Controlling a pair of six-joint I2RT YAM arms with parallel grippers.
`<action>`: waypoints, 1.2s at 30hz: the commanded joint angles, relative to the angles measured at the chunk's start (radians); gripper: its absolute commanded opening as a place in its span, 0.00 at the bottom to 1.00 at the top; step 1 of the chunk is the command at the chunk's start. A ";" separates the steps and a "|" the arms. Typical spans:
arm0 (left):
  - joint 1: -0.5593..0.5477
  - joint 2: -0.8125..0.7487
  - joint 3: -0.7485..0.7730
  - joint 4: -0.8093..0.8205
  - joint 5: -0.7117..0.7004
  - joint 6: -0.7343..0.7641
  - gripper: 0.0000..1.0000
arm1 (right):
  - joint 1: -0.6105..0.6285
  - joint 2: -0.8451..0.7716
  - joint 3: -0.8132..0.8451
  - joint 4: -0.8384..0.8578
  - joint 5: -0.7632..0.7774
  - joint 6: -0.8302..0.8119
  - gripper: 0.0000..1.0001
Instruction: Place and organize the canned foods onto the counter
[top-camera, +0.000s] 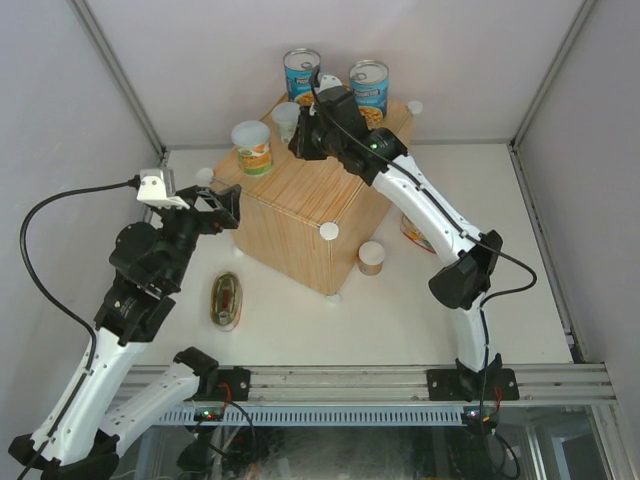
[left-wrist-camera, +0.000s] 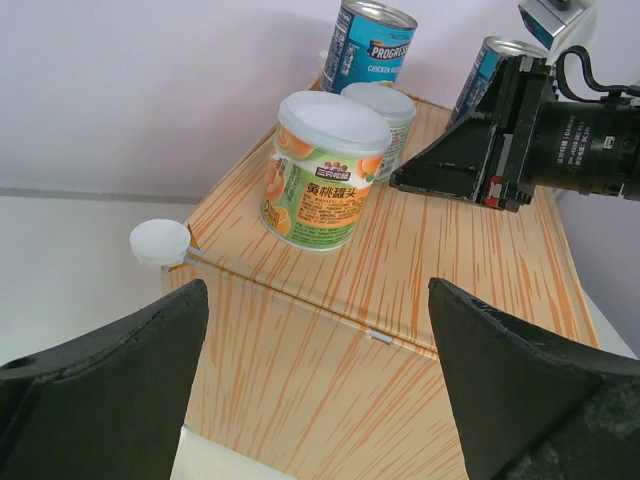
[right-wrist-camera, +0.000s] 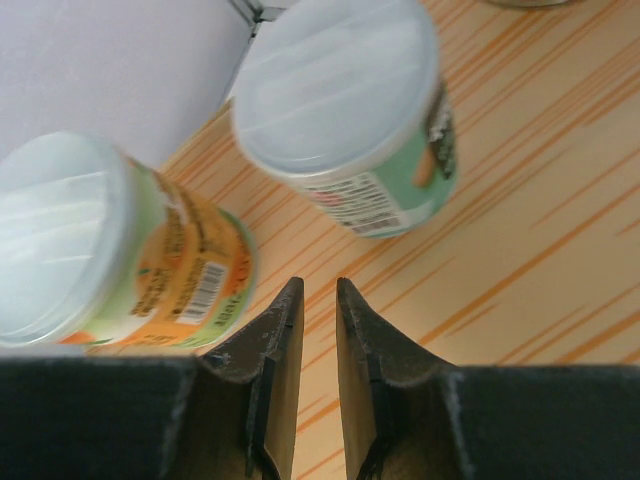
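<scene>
The counter (top-camera: 300, 215) is a wood-grain box. On its top stand two tall blue cans (top-camera: 301, 72) (top-camera: 368, 88), a small orange-green can (top-camera: 253, 147) and a small pale green can (top-camera: 286, 120). On the table lie a small can (top-camera: 371, 257), an oval tin (top-camera: 226, 299) and a second tin (top-camera: 415, 235), half hidden by my right arm. My right gripper (right-wrist-camera: 315, 290) hovers low over the counter top (right-wrist-camera: 540, 250), just short of the orange-green can (right-wrist-camera: 110, 250) and the pale green can (right-wrist-camera: 350, 110), its jaws nearly closed and empty. My left gripper (left-wrist-camera: 315, 380) is wide open and empty, facing the counter's left side (left-wrist-camera: 300, 380).
White round knobs (top-camera: 328, 231) (left-wrist-camera: 160, 242) stick out at the counter's corners. Grey walls close the table in at the back and both sides. A metal rail (top-camera: 400, 380) runs along the near edge by the arm bases.
</scene>
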 joint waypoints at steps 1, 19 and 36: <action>0.006 0.005 0.010 0.039 -0.004 -0.017 0.94 | -0.026 -0.023 -0.009 0.036 0.017 -0.026 0.19; 0.006 0.032 0.005 0.054 -0.015 -0.019 0.94 | -0.063 0.069 0.069 0.061 -0.030 -0.026 0.20; 0.006 -0.014 0.000 -0.015 -0.011 -0.050 0.94 | -0.069 0.114 0.076 0.113 -0.054 -0.027 0.21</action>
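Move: The small green can on the wooden box is about 6 cm ahead of the right hand and 3 cm to its left, roughly at its height. The peach can stands some 9 cm to this hand's left, barely ahead. The left soup can is about 15 cm straight ahead, the right soup can some 11 cm ahead and 12 cm to the right. From the left hand the green can is about 22 cm ahead, 9 cm right, a little lower. The right hand brings its nearly shut fingertips against the near lower side of the small green can and pushes it along the box top. It first swings forward and about 2 cm right, clear of the peach can, then keeps on forward while sinking 2 cm and easing back left, about 5 cm forward in all. The fingers stay nearly shut and the wrist hardly turns. ##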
